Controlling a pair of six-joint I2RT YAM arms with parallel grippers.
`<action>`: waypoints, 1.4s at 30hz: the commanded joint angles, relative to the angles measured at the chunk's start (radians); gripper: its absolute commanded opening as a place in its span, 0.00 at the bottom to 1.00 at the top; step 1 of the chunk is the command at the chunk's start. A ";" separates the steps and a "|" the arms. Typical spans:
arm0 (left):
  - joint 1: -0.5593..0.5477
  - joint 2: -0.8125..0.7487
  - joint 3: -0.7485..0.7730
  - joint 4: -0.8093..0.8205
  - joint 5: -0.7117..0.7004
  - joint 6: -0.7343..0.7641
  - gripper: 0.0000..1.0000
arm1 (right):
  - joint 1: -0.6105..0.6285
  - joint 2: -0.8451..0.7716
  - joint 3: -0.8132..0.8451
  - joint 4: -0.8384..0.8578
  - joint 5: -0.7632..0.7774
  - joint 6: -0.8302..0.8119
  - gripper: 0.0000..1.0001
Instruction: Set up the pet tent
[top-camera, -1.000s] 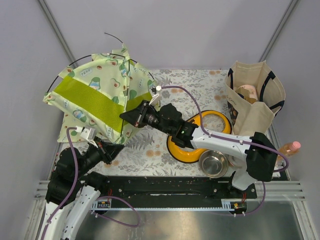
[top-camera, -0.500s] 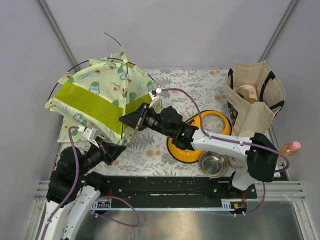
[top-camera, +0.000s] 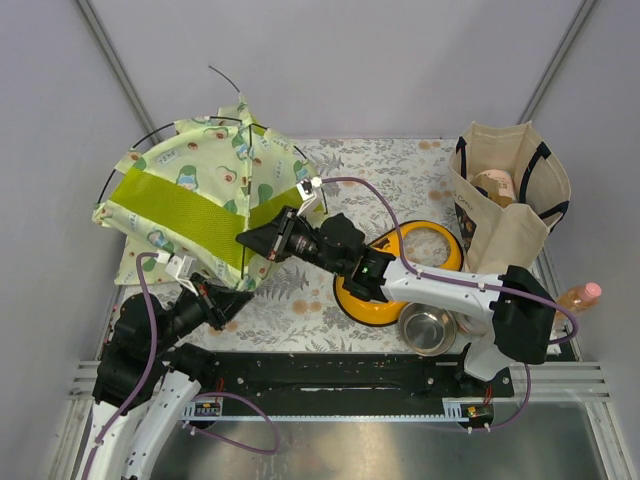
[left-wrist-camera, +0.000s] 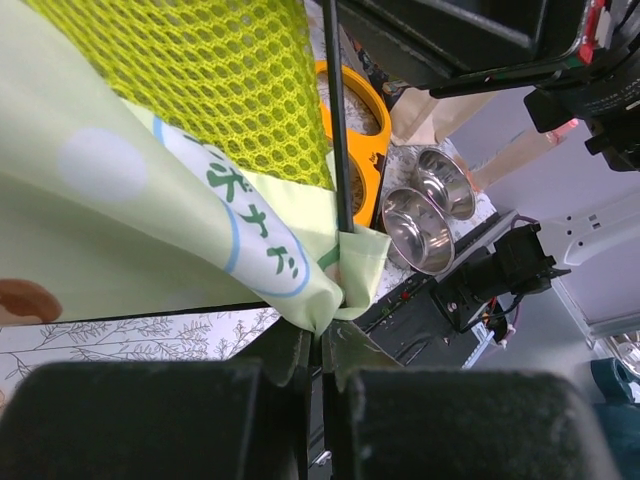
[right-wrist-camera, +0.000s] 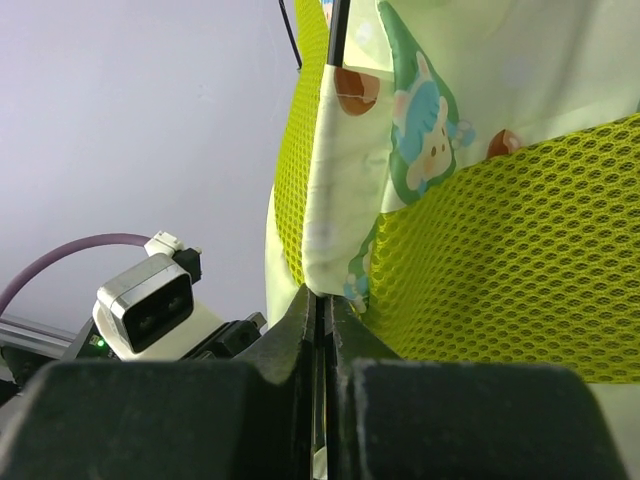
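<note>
The pet tent (top-camera: 190, 190), pale green avocado print with lime mesh panels and thin black poles, is lifted over the table's back left. My left gripper (top-camera: 237, 298) is shut on its lowest fabric corner. In the left wrist view that gripper (left-wrist-camera: 322, 335) pinches the corner of the tent (left-wrist-camera: 150, 200), right where a black pole (left-wrist-camera: 335, 150) ends. My right gripper (top-camera: 245, 240) is shut on the tent's near right edge. The right wrist view shows this gripper (right-wrist-camera: 322, 300) clamped on a fold of the tent (right-wrist-camera: 330, 200) beside a mesh panel (right-wrist-camera: 500, 260).
A flat avocado-print mat (top-camera: 128, 266) lies under the tent. The orange feeder (top-camera: 428, 238) and a steel bowl (top-camera: 427, 327) sit under my right arm. A canvas tote bag (top-camera: 505, 200) stands back right, with a bottle (top-camera: 580, 297) at the right edge.
The tent has swung slightly, its left side dropping and its mesh panel shifting toward the near left. My right gripper moved a little toward the near side with it. The left arm has stayed put.
</note>
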 joint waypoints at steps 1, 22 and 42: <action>-0.009 -0.003 0.018 0.072 0.150 -0.015 0.00 | -0.010 0.048 0.040 0.003 0.166 -0.073 0.00; -0.009 -0.133 0.116 0.016 -0.143 -0.012 0.79 | -0.008 0.091 -0.061 0.015 0.008 -0.227 0.00; -0.009 0.066 0.219 -0.011 -0.586 0.041 0.84 | -0.002 -0.160 -0.170 -0.446 0.226 -0.556 0.78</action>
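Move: The left fingers still pinch the tent corner with the pole's foot in it; the right fingers still grip the sleeved pole higher up. The table spot for that corner lies some 32 cm below the right hand, about 10 cm to its right and 3 cm back. From the right hand, the orange feeding tray is roughly 31 cm right and 5 cm ahead, and the near steel bowl about 38 cm right and 8 cm back, both some 32 cm down. Left releases the tent corner, drawing left and up; right lowers the pole about 20 cm, then opens. ##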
